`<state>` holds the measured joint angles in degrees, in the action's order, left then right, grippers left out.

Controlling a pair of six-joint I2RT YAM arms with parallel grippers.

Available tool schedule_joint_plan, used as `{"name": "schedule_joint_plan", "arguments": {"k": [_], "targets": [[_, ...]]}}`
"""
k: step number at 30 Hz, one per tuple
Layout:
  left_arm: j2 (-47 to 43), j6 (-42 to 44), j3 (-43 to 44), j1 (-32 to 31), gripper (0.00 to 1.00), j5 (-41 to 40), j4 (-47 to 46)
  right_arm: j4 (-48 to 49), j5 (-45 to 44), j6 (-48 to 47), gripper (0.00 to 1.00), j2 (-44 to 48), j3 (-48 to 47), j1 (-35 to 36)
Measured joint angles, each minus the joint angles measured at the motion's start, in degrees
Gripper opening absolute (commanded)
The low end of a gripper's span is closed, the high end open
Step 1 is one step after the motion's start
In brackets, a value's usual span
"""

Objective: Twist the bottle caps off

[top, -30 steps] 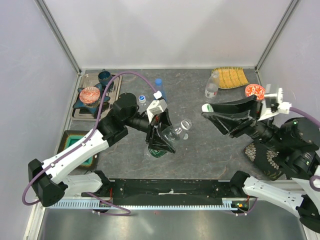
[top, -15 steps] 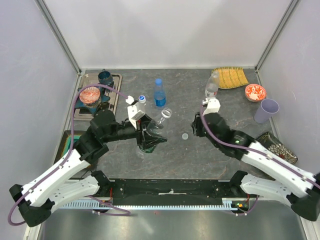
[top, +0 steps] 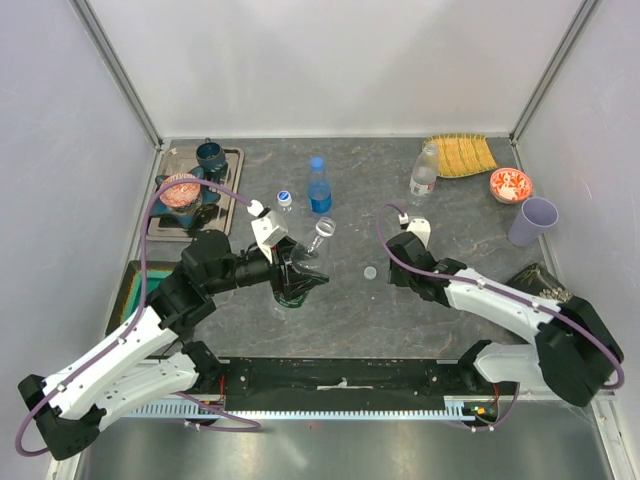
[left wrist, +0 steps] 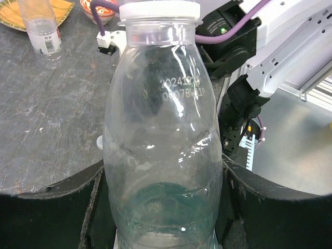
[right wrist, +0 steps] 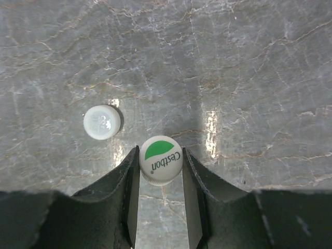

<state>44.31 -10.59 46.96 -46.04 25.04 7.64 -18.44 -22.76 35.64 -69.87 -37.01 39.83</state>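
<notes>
My left gripper is shut on the body of the green-labelled clear bottle and holds it tilted, its open neck pointing to the far right. It fills the left wrist view, both fingers against its sides. My right gripper is shut on a white cap with a green leaf, low over the table. A loose white cap lies just to its left and also shows in the right wrist view. The blue-labelled bottle, the very short bottle and the plain clear bottle stand behind.
A lilac cup and a red bowl stand at the right. A yellow mat lies at the back right. A tray with a teal mug and a bowl sits at the back left. A patterned dish lies near the right arm.
My right arm came down to the table beside the loose white cap. My left gripper drew back to the left with the bottle.
</notes>
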Motion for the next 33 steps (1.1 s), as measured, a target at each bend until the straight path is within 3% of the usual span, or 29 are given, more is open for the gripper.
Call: {"name": "schedule_joint_plan", "arguments": {"k": [12, 14, 18, 21, 26, 33], "targets": [[-0.57, 0.0, -1.62, 0.0, 0.31, -0.98, -0.02, 5.53, 2.14, 0.68, 0.01, -11.63, 0.15, -2.45], [-0.57, 0.0, -1.66, 0.0, 0.31, -0.98, -0.02, 6.75, 2.16, 0.7, 0.08, -12.31, 0.15, -2.6], [-0.59, 0.0, -1.66, 0.0, 0.32, -1.01, 0.0, 8.63, 2.23, 0.63, 0.37, -13.27, -0.11, -3.15], [-0.59, 0.0, -1.68, 0.0, 0.33, -1.03, -0.02, 8.94, 2.49, 0.66, 0.52, -13.4, -0.2, -3.34], [-0.57, 0.0, -1.68, 0.0, 0.33, -1.03, 0.0, 8.9, 3.48, 0.7, 0.65, -12.92, -0.2, -3.37], [-0.31, 0.0, -1.68, 0.0, 0.33, -1.03, 0.0, 3.43, 4.24, 0.7, 0.74, -8.09, -0.15, -3.37]]}}
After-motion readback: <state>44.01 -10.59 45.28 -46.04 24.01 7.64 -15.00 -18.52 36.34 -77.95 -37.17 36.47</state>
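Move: The right hand, with the white-and-green bottle cap already pinched in its fingers, is over the free bit of table where the cap goes, about 2 cm ahead and 5 cm below. Also 2 cm ahead and 5 cm down, but some 4 cm to the left, lies the plain white cap; the uncapped clear bottle stands roughly 23 cm ahead and 8 cm right. From the left hand, holding the other open bottle, the landing spot is about 12 cm ahead, 18 cm right and 28 cm below. Straight down about 5 cm, then a centimetre or so forward at that low height, the right hand brings the held green-marked cap to the table just right of the plain white cap. There its fingers open and let go of it, and the hand starts up and back by about 1.5 cm each, still opening, with the wrist barely tipping. ##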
